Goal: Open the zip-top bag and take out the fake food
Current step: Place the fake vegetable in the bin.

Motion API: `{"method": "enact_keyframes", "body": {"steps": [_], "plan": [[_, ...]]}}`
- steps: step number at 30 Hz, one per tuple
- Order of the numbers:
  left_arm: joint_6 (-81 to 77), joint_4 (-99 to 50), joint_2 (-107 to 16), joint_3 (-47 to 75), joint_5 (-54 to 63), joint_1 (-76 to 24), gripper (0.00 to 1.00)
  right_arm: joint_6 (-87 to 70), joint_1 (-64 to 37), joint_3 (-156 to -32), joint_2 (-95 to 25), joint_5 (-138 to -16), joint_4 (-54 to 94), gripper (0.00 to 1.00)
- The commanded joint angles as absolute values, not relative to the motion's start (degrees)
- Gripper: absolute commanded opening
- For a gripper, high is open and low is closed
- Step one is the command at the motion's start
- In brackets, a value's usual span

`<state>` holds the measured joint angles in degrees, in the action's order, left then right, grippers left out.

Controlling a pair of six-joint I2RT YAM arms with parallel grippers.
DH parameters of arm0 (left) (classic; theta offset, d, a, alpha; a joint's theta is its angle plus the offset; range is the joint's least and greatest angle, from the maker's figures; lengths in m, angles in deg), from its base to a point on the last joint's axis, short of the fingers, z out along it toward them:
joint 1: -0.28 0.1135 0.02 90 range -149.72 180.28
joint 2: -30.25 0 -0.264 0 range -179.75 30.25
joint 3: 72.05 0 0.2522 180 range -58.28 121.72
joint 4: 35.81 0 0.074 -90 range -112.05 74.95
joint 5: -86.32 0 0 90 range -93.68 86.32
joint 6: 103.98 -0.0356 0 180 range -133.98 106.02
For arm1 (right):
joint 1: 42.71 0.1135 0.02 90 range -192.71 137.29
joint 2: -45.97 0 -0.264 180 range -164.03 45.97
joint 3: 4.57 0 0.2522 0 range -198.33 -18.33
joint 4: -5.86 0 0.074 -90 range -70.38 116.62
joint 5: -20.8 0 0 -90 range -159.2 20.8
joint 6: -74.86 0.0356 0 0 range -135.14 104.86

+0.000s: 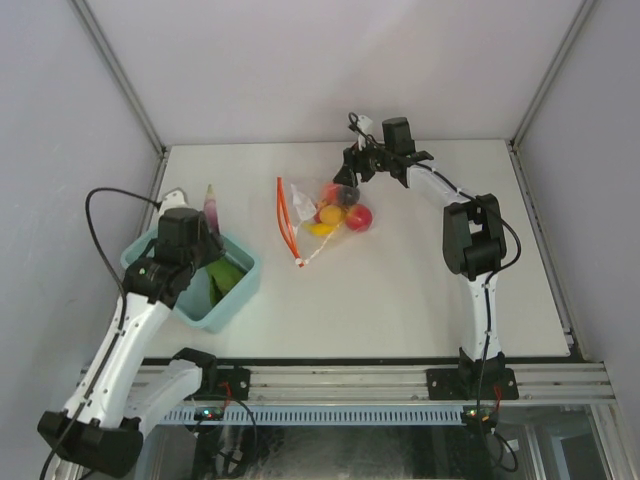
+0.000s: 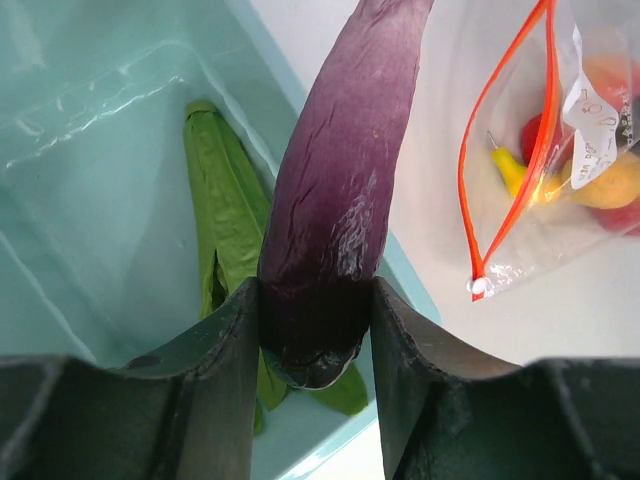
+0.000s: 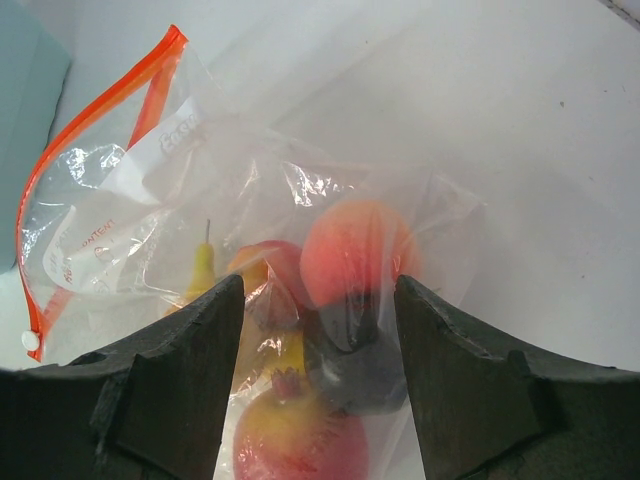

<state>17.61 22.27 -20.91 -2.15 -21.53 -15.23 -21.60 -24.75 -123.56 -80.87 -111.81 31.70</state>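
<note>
My left gripper [image 1: 207, 228] [image 2: 315, 290] is shut on a dark purple eggplant [image 1: 211, 205] [image 2: 335, 200], a piece of the fake food, held above the far rim of the light blue bin [image 1: 246, 285] [image 2: 100, 200]. The zip-top bag [image 1: 312, 208] [image 2: 580, 150] [image 3: 200, 170] lies on the table with its red-orange zip strip [image 1: 285, 215] [image 2: 510, 170] parted. Inside are an orange-peach fruit [image 3: 355, 250], a red-yellow fruit [image 3: 300, 440], a dark piece [image 3: 365, 370] and a yellow pear [image 3: 203, 270]. My right gripper [image 1: 352, 178] [image 3: 318, 290] hovers over the bag's closed far end, nothing between its jaws.
Green fake vegetables [image 1: 222, 280] [image 2: 225, 210] lie in the bin at the table's left. The bag's white slider [image 2: 479, 286] [image 3: 30, 340] sits at the near end of the strip. Grey walls enclose the white table [image 1: 420, 290] on three sides.
</note>
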Motion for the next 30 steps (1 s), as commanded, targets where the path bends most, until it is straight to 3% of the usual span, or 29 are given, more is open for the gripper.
{"method": "enact_keyframes", "body": {"steps": [1, 18, 30], "plan": [[24.1, 16.5, -15.3, -7.3, -21.1, -13.4, 0.0, -22.0, -25.0, -123.4, -77.0, -112.5, 29.0, 0.62], [47.0, 23.2, -9.7, -15.0, -25.7, -12.9, 0.0, -22.2, -24.7, -124.1, -77.7, -112.3, 29.5, 0.62], [50.3, 22.8, -10.3, -16.7, -26.6, -13.0, 0.02, -22.3, -24.8, -124.3, -78.0, -112.3, 29.7, 0.62]]}}
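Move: The left hand already holds the purple eggplant, its tip reaching out past the bin's far rim. The bin's middle lies about 7 cm to this hand's left, 1 cm back and some 17 cm below; the green vegetable lies practically straight under the hand, 19 cm down. The bag of fruit is roughly 16 cm ahead and 27 cm right, 18 cm down. From the right hand, the bin is about 24 cm back, 43 cm left, 9 cm down. Down about 5 cm and back about 3 cm, edging slightly left, the left hand lowers the eggplant towards the bin. Meanwhile the wrist rolls some 30 degrees about the fingers' line, left side dropping, which swings the eggplant's far end counter-clockwise over the bin. The fingers keep their pinch, and the hand eases to a stop. ##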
